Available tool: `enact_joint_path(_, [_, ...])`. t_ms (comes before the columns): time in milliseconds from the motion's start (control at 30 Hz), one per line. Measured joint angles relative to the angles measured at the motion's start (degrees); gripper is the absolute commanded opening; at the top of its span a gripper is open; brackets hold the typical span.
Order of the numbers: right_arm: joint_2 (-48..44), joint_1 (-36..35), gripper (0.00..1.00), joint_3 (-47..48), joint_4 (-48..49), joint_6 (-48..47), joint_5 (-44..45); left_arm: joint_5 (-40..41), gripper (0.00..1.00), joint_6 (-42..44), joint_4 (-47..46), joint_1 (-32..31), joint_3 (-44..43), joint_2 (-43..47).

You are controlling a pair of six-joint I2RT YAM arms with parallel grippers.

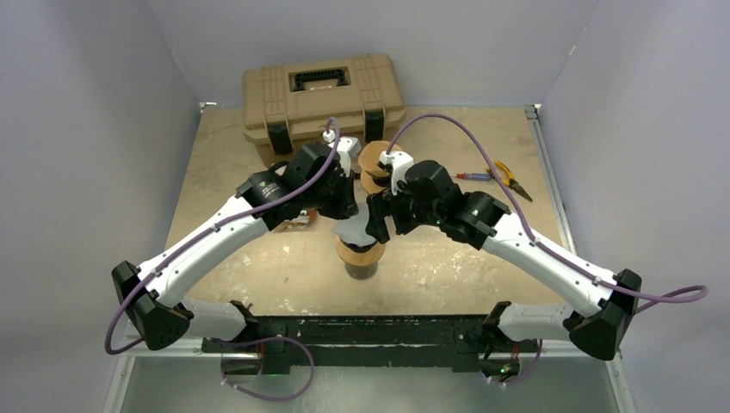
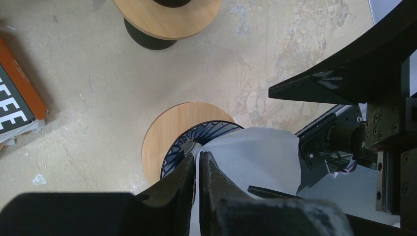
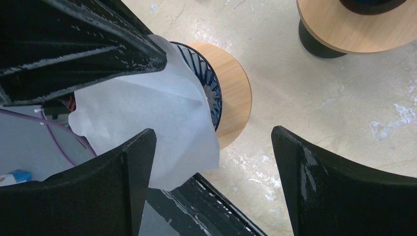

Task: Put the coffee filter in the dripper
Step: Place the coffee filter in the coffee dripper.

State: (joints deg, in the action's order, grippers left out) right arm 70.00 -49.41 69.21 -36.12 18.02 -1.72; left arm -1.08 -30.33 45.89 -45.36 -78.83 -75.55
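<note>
The dripper (image 1: pixel 360 254) is a black ribbed cone (image 2: pixel 196 137) in a round wooden collar (image 3: pixel 236 88), standing near the table's front middle. The white paper coffee filter (image 2: pixel 255 157) hangs tilted over its mouth and covers the near part of the cone (image 3: pixel 209 83). My left gripper (image 2: pixel 198 156) is shut on the filter's edge, right above the cone's rim. My right gripper (image 3: pixel 212 132) is open beside it. One finger (image 3: pixel 137 162) touches the filter's (image 3: pixel 147 108) lower flap and the other stands over bare table. In the top view most of the filter (image 1: pixel 355 228) shows between the grippers.
A second wooden-collared dripper (image 1: pixel 379 159) stands just behind, in front of a tan toolbox (image 1: pixel 323 99). Pliers (image 1: pixel 508 179) and a red screwdriver (image 1: pixel 472 175) lie at the right. An orange and black filter box (image 2: pixel 14 103) lies left. A black rail (image 1: pixel 361 331) runs along the near edge.
</note>
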Motion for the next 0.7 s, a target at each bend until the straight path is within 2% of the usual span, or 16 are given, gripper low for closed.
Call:
enact_joint_path(500, [2.4, 1.4, 0.91, 0.4, 2.6, 0.9, -1.1, 3.5, 0.46, 1.1, 0.3, 0.0, 0.0, 0.0])
enact_joint_path(700, [3.9, 2.2, 0.91, 0.4, 3.8, 1.0, -2.4, 4.4, 0.50, 1.5, 0.5, 0.0, 0.1, 0.0])
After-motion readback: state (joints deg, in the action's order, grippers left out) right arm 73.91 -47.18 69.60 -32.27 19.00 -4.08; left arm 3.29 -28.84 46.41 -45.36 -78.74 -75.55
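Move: Just below and behind the left hand is the dripper it is bringing the filter to, about 2 cm back, 2 cm right and 8 cm down; the pinched filter's middle is about 1 cm back and 3 cm down. For the right hand, the filter is roughly 6 cm left and 3 cm lower, level fore and aft. The second dripper stands about 18 cm beyond the first and 4 cm to its right. The coffee box lies some 10 cm ahead of the left hand, 16 cm left and 22 cm down. Opening to about half, the left fingers let go of the filter's edge while that hand eases some 1.5 cm forward and left. The right hand, kept wide open, creeps about 2 cm forward, with roughly 1 cm of left and 1 cm of sinking, bringing its left finger alongside the paper towards the left hand; whether it touches can't be seen. ##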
